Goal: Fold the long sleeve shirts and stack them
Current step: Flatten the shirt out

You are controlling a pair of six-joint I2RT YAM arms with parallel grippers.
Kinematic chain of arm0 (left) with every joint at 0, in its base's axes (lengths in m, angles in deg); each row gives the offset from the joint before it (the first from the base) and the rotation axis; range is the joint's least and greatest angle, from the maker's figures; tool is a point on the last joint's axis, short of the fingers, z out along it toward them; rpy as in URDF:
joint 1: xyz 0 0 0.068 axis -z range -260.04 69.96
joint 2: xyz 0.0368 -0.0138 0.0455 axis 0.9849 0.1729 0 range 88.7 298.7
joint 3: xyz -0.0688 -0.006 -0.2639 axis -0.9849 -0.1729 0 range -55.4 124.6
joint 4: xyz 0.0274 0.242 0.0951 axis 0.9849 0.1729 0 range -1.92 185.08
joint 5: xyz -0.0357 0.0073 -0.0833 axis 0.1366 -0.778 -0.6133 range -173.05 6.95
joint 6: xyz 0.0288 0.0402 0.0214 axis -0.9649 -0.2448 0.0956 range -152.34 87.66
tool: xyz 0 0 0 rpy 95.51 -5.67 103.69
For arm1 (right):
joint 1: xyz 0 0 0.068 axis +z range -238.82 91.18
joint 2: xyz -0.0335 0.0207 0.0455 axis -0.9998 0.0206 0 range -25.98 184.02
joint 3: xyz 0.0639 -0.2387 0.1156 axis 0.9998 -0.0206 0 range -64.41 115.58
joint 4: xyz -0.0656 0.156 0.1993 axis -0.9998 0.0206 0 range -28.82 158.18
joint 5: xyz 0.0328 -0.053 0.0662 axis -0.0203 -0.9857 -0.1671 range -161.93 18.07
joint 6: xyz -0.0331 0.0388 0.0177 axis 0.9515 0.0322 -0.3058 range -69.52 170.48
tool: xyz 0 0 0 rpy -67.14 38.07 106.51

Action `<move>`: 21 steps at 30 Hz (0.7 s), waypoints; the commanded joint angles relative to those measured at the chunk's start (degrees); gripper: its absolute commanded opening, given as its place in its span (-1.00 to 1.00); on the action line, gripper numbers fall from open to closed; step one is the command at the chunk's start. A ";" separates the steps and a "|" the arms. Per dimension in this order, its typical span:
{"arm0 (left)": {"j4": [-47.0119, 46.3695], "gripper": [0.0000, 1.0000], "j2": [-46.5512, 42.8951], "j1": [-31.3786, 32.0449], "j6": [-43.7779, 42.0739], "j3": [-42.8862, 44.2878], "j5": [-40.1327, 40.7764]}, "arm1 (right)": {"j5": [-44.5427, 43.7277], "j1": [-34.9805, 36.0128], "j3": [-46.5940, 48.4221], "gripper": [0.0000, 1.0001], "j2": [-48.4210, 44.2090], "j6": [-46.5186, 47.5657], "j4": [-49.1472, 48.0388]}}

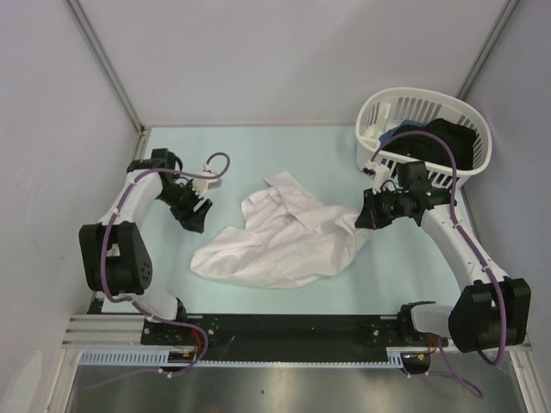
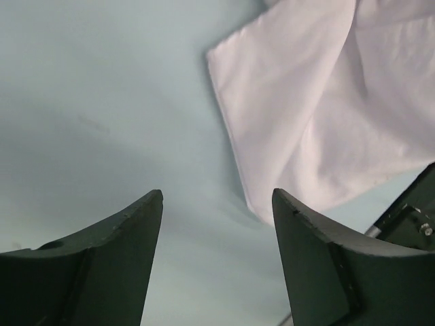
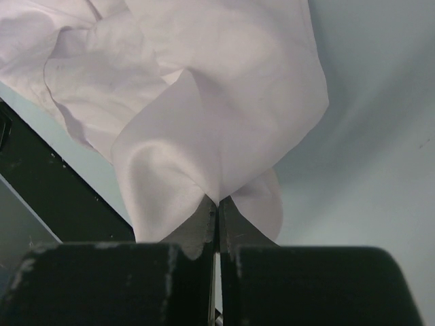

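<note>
A plain white long sleeve shirt [image 1: 280, 241] lies crumpled in the middle of the pale green table. My right gripper [image 1: 365, 215] is shut on the shirt's right edge; in the right wrist view the cloth [image 3: 204, 115] is pinched between the closed fingers [image 3: 217, 204] and spreads away from them. My left gripper [image 1: 200, 213] is open and empty, just left of the shirt. In the left wrist view its fingers frame bare table and a corner of the shirt [image 2: 319, 115] lies ahead to the right.
A white slatted basket [image 1: 426, 129] at the back right holds dark clothes [image 1: 443, 142]. Grey walls enclose the table on three sides. A black rail [image 1: 293, 327] runs along the near edge between the arm bases.
</note>
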 commanded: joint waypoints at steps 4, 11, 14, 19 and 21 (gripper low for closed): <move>-9.68 0.40 7.62 12.46 2.13 1.71 -4.74 | 0.54 0.10 -0.15 -0.97 0.30 1.81 0.74; -10.13 0.37 14.31 19.41 -8.06 4.25 -3.61 | 1.16 0.01 -1.11 -0.93 -0.05 1.54 1.09; -10.30 0.39 16.85 21.00 -9.39 4.08 -1.24 | 0.90 -0.08 -1.29 -0.93 -0.66 1.63 1.27; -13.11 -0.44 16.69 22.76 -8.78 0.05 2.72 | 0.63 -0.60 -1.99 -0.92 -1.54 1.28 0.92; -13.03 -0.88 15.21 21.28 -5.54 0.12 3.69 | 0.63 -0.61 -1.99 -0.93 -1.54 1.28 0.74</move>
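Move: The shirt's left edge, where it bends inward, lies about 11 cm right of the open left gripper, 1 cm ahead and some 9 cm below. Its near-left corner is about 11 cm to the left of that spot and 8 cm nearer; the shirt's far tip lies some 16 cm ahead and 25 cm right of the gripper. From the right hand, the edge is roughly 35 cm left, 3 cm ahead and 14 cm down. The shirt's left edge is what the left gripper goes for: it swings about 11 cm right while sinking some 8 cm, turning roughly 30 degrees clockwise, fingers wide open until it is down, then they close and pinch the cloth there. The right hand keeps its grip on the shirt's other end, settling only about a centimetre. ##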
